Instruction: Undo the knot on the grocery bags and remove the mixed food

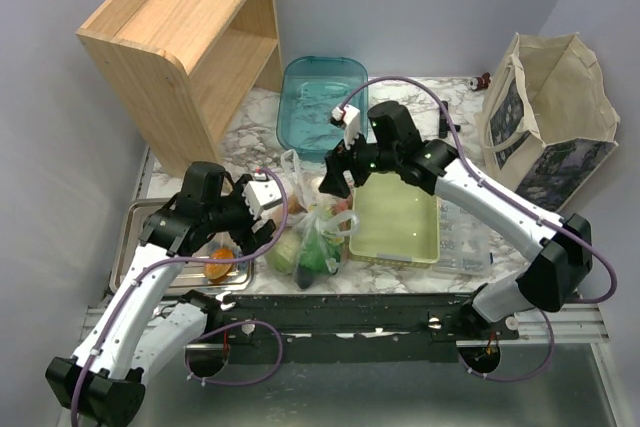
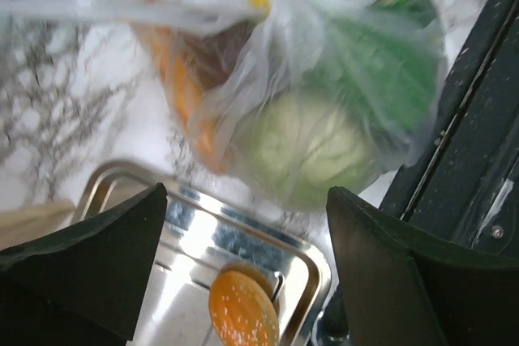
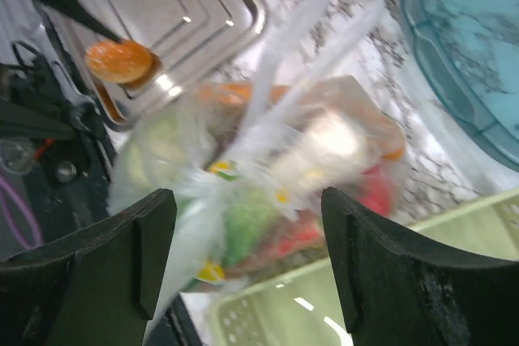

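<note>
The knotted grocery bag (image 1: 315, 232) lies on the marble top between the steel tray (image 1: 140, 247) and the green basket (image 1: 395, 222). Through its thin plastic show a pale green cabbage (image 2: 304, 147), darker leafy greens (image 2: 381, 79), something orange (image 2: 174, 79) and red food (image 3: 377, 192). Its loop handles (image 3: 312, 46) stretch away from the knot. One bread roll (image 2: 242, 309) rests in the tray. My left gripper (image 2: 247, 257) is open above the tray's corner, just short of the bag. My right gripper (image 3: 247, 257) is open over the bag, holding nothing.
A teal tub (image 1: 323, 102) stands behind the bag and a wooden shelf (image 1: 185, 37) at the back left. A canvas tote (image 1: 550, 117) stands at the far right, with a clear container (image 1: 465, 237) beside the basket. The table's black front rail (image 2: 478, 143) runs close to the bag.
</note>
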You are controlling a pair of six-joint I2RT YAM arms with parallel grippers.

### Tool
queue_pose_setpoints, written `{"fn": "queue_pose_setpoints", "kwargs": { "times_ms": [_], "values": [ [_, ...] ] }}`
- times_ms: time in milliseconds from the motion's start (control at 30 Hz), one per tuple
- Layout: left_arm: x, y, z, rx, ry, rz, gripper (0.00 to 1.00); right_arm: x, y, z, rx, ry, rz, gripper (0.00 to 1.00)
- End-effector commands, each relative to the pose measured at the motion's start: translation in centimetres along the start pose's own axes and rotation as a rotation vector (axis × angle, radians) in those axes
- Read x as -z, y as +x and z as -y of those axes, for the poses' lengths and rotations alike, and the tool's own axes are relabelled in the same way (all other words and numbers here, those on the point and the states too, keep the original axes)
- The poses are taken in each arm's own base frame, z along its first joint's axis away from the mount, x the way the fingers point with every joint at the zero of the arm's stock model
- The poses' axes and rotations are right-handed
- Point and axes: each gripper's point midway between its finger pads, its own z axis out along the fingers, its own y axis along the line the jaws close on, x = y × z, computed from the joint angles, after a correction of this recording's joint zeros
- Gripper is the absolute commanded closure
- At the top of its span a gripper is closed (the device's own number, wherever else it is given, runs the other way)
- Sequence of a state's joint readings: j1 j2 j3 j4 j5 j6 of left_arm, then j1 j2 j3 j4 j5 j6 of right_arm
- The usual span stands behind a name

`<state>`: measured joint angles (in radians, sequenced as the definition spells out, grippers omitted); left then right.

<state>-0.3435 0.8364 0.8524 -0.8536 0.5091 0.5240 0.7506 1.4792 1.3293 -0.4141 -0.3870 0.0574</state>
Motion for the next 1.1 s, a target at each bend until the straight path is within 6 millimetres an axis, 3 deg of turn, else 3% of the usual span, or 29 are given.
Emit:
{"fn": "queue_pose_setpoints", "kwargs": {
  "times_ms": [0, 267, 400, 467, 567, 667, 800, 833, 1067],
  "values": [
    [-0.5, -4.1, 2.4, -0.076, 0.128, 0.140, 0.22, -0.5, 4.5, 1.5, 0.154, -0.147, -0.189, 0.25],
    [-5.4, -4.7, 2.4, -0.071, 0.116, 0.149, 0.26, -3.7, 6.1, 1.5, 0.165, -0.276, -0.228, 0.27],
    [-7.5, -3.3, 2.8, -0.113, 0.127, 0.100, 0.32, -4.9, 7.0, 1.2, 0.136, -0.326, -0.240, 0.22],
    [-8.1, -2.9, 3.0, -0.132, 0.134, 0.094, 0.35, -5.2, 7.7, 1.2, 0.125, -0.338, -0.252, 0.25],
    [-8.5, -2.4, 2.8, -0.145, 0.124, 0.090, 0.48, -5.4, 8.7, 1.8, 0.127, -0.310, -0.270, 0.54],
    [-8.2, -2.1, 2.4, -0.160, 0.103, 0.074, 0.64, -5.4, 9.2, 3.1, 0.136, -0.236, -0.290, 0.99],
    [-6.4, -1.7, 2.3, -0.211, 0.075, 0.068, 0.97, -4.3, 8.6, 4.9, 0.137, -0.109, -0.285, 0.99],
    [-5.9, -1.3, 2.4, -0.223, 0.076, 0.062, 1.00, -3.8, 8.3, 5.4, 0.132, -0.085, -0.276, 0.99],
    [-3.5, 3.7, 2.4, -0.338, 0.028, 0.003, 1.00, -0.1, 8.0, 9.2, 0.096, 0.030, -0.257, 0.99]
  ]
}}
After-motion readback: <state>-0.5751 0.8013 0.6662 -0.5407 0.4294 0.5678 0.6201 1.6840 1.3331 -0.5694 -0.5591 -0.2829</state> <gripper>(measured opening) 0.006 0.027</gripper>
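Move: From the left gripper, the knotted top of the grocery bag lies about 11 cm to the right, 4 cm ahead and 5 cm below. The green cabbage in the bag is some 5 cm to the right, 1 cm back and 12 cm down, and the orange bread is 11 cm left, 4 cm back, 15 cm down. From the right gripper the knot is about 3 cm left, 5 cm back and 11 cm below; the green basket's middle is 12 cm right, 4 cm back, 20 cm down. Bring the left gripper about 8 cm right and some 4 cm down to the knotted bag top, and sink the right one roughly 11 cm onto its far side, turning it about 20 degrees counter-clockwise. Pinch the plastic with both, then draw apart: left gripper leftward and slightly up, right gripper rightward, a little forward and up. ##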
